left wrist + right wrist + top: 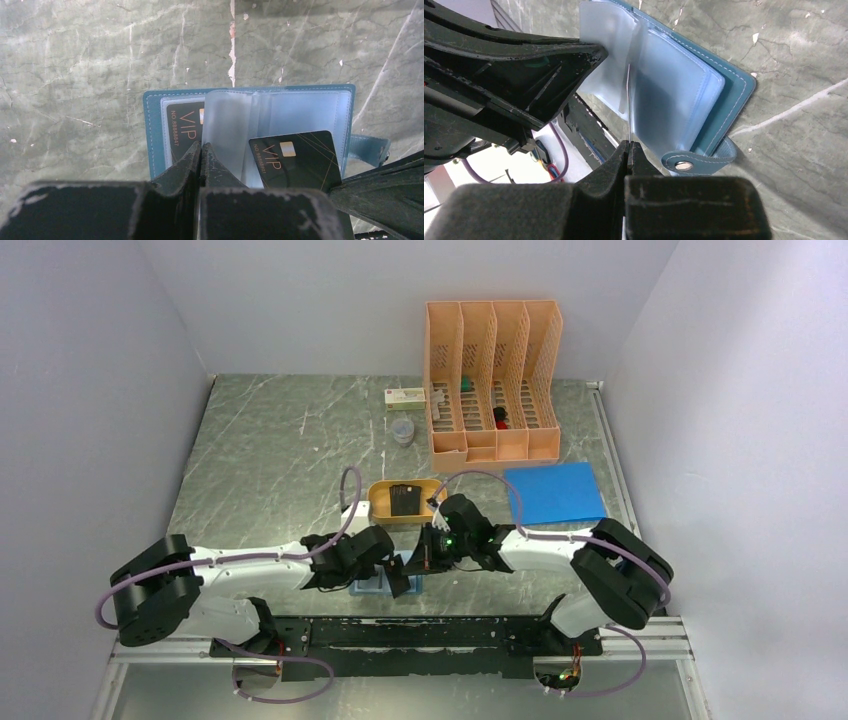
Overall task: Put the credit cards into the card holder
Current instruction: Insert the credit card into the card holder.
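Observation:
The teal card holder [152,130] lies open on the marble table, its snap tab [684,165] at the near right. One black VIP credit card [185,125] sits in its left clear pocket. My left gripper [201,146] is shut on a raised clear pocket leaf [227,125]. A second black VIP credit card [300,157] is held above a right-hand pocket, with my right gripper [629,145] shut on its near edge. Edge-on, that credit card [629,100] shows as a thin line. In the top view both grippers meet over the card holder [372,587].
Just behind the grippers, an orange oval tray [375,502] holds more dark cards [405,500]. A bright-blue sheet [555,492] lies to the right. An orange file organizer [492,380], a small cup [402,430] and a white box [405,397] stand at the back.

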You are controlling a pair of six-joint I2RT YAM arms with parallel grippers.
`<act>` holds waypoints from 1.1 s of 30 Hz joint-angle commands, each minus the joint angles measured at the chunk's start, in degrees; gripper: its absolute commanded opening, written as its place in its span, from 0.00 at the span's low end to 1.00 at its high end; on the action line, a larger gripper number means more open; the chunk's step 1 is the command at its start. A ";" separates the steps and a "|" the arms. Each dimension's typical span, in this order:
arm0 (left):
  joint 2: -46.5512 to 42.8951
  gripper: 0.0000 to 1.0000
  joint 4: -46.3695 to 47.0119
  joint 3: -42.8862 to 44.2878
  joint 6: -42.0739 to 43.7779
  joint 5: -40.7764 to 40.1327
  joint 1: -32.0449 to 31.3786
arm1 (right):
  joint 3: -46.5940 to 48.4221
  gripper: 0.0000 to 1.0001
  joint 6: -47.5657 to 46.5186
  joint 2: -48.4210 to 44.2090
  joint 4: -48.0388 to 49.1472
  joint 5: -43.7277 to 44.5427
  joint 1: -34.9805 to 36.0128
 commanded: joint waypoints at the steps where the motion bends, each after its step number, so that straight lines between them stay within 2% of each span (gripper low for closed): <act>1: -0.29 0.05 -4.01 -2.18 -0.67 -1.01 0.41 | 1.07 0.00 1.44 1.51 3.01 -1.14 0.34; 9: -0.18 0.05 -4.01 -2.30 -0.51 -0.24 0.49 | 1.42 0.00 2.76 4.07 5.89 -2.23 0.31; 11: -0.23 0.10 -4.25 -1.96 -0.22 -0.04 0.49 | 1.57 0.00 2.99 4.75 7.01 -2.34 0.33; 17: -2.58 0.32 -5.98 -0.36 1.02 0.64 0.49 | 1.87 0.00 4.11 6.25 9.05 -1.23 0.36; 19: -3.89 0.36 -7.04 0.46 1.37 0.73 0.49 | 2.14 0.00 4.43 6.80 9.60 -1.12 0.35; 28: -9.58 0.37 -13.08 2.25 1.35 -0.83 0.43 | 2.89 0.00 5.58 9.90 12.15 -1.81 0.36; 33: -9.99 0.32 -12.77 -0.68 0.18 -1.85 0.98 | 2.97 0.00 6.44 11.31 13.71 -1.54 0.53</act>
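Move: The right gripper holds the credit card by its right edge. The mouth of the card holder's clear sleeve lies about 5 cm to its left, 1 cm ahead and 2 cm lower; the snap strap is some 3 cm ahead, 2 cm right and 3 cm below, and the yellow tray roughly 14 cm ahead, 1 cm left and 3 cm lower. From the left gripper, nearly shut on the sleeve, the card's middle is about 6 cm right, 2 cm back and 1 cm higher. Keep the right gripper shut on the credit card and slide it left about 3 cm, easing forward and slightly down, so its leading edge passes under the clear sleeve. Hold the sleeve still with the left gripper at first, then open those fingers partway to let go, and draw them left and up, some 3 cm each way. ##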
